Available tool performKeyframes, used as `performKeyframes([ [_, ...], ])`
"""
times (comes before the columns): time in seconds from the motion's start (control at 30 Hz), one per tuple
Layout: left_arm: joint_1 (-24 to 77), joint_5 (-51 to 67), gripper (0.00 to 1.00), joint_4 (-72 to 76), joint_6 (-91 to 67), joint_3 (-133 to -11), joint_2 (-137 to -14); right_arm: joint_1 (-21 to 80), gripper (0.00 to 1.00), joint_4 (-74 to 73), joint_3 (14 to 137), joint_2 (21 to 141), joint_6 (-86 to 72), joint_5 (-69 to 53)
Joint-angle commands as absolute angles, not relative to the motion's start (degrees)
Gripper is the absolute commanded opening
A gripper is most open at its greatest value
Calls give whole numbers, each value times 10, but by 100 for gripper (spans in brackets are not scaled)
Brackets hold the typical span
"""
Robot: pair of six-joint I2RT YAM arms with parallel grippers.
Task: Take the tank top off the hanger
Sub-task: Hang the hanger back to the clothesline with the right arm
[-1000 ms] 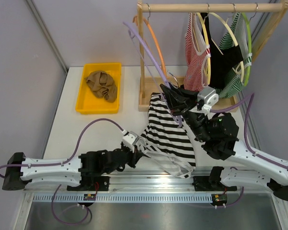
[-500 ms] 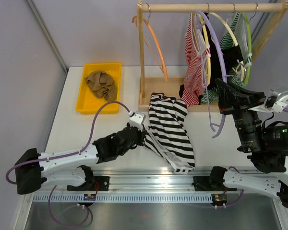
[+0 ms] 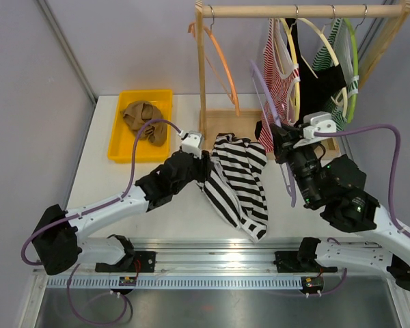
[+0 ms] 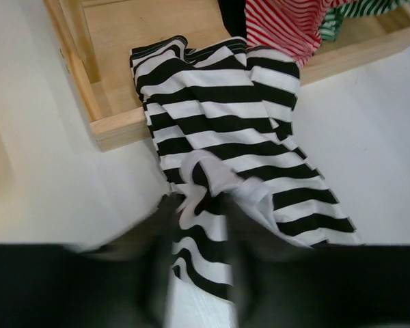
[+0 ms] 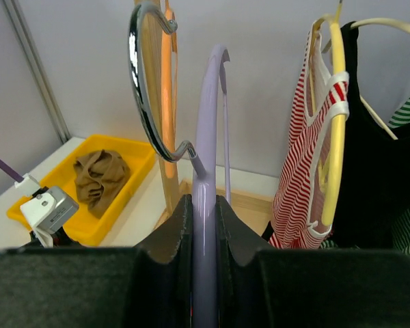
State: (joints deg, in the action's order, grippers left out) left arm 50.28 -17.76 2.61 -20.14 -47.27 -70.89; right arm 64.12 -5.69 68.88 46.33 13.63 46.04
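Observation:
The black-and-white striped tank top (image 3: pixel 242 184) lies crumpled on the table, its upper end over the wooden rack base; in the left wrist view the tank top (image 4: pixel 219 116) spreads ahead of the fingers. My left gripper (image 3: pixel 203 162) is at the cloth's left edge. Its blurred jaws (image 4: pixel 198 212) stand a little apart, open, with a fold of striped cloth lying between them. My right gripper (image 3: pixel 281 147) is shut on the bare purple hanger (image 3: pixel 266 96) and holds it upright in front of the rack. In the right wrist view, the purple hanger (image 5: pixel 205 137) rises from between the jaws (image 5: pixel 203 205).
A yellow bin (image 3: pixel 123 154) with a brown cloth (image 3: pixel 145 121) sits at the back left. The wooden rack (image 3: pixel 301 10) carries an empty orange hanger (image 3: pixel 222 68), a red-striped top (image 3: pixel 277 89), and black and green garments on hangers. Its base tray (image 3: pixel 212 133) lies behind the tank top.
My left arm has carried the tank top's edge towards the rack base and its jaws have parted. My right arm has swung the purple hanger from the left towards the rack's middle.

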Motion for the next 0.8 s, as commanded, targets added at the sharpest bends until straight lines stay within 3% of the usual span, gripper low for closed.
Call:
performKeyframes([
  [0.0,501,-161,69,41,-201,-492,-707,642,0,-50,727,482,135,482],
  [0.03,501,-161,84,41,-202,-486,-704,642,0,-50,731,487,138,487],
  [0.1,501,-166,99,38,-206,-483,-695,640,0,-47,739,499,145,486],
  [0.23,501,-180,99,20,-203,-483,-681,617,0,-71,776,533,139,462],
  [0.5,502,-201,99,12,-189,-464,-639,416,0,-149,920,682,60,258],
  [0.77,500,-226,99,-18,-174,-472,-621,345,0,-171,1083,828,53,166],
])
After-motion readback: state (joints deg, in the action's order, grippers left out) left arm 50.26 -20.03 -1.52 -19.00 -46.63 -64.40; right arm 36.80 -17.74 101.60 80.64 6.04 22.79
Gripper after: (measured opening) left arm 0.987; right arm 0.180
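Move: The right hand grips the bare purple hanger by its neck; the free stretch of clothesline rail lies roughly 29 cm ahead of it, 4 cm left and 10 cm up. The orange hanger hangs about 25 cm ahead and 12 cm left, the yellow hanger 24 cm ahead and 2 cm right. From the left hand, the striped tank top's middle is about 10 cm right, level and 8 cm below; the yellow basket is 14 cm ahead, 20 cm left. The left fingers, already parting, spread wide and let go of the striped tank top, then ease about 2 cm left and up. The right keeps its grip on the purple hanger's neck, dips slightly left and down, then drives forward some 16 cm, ending about 4 cm left and a little higher, towards the rail gap between the orange and yellow hangers. ##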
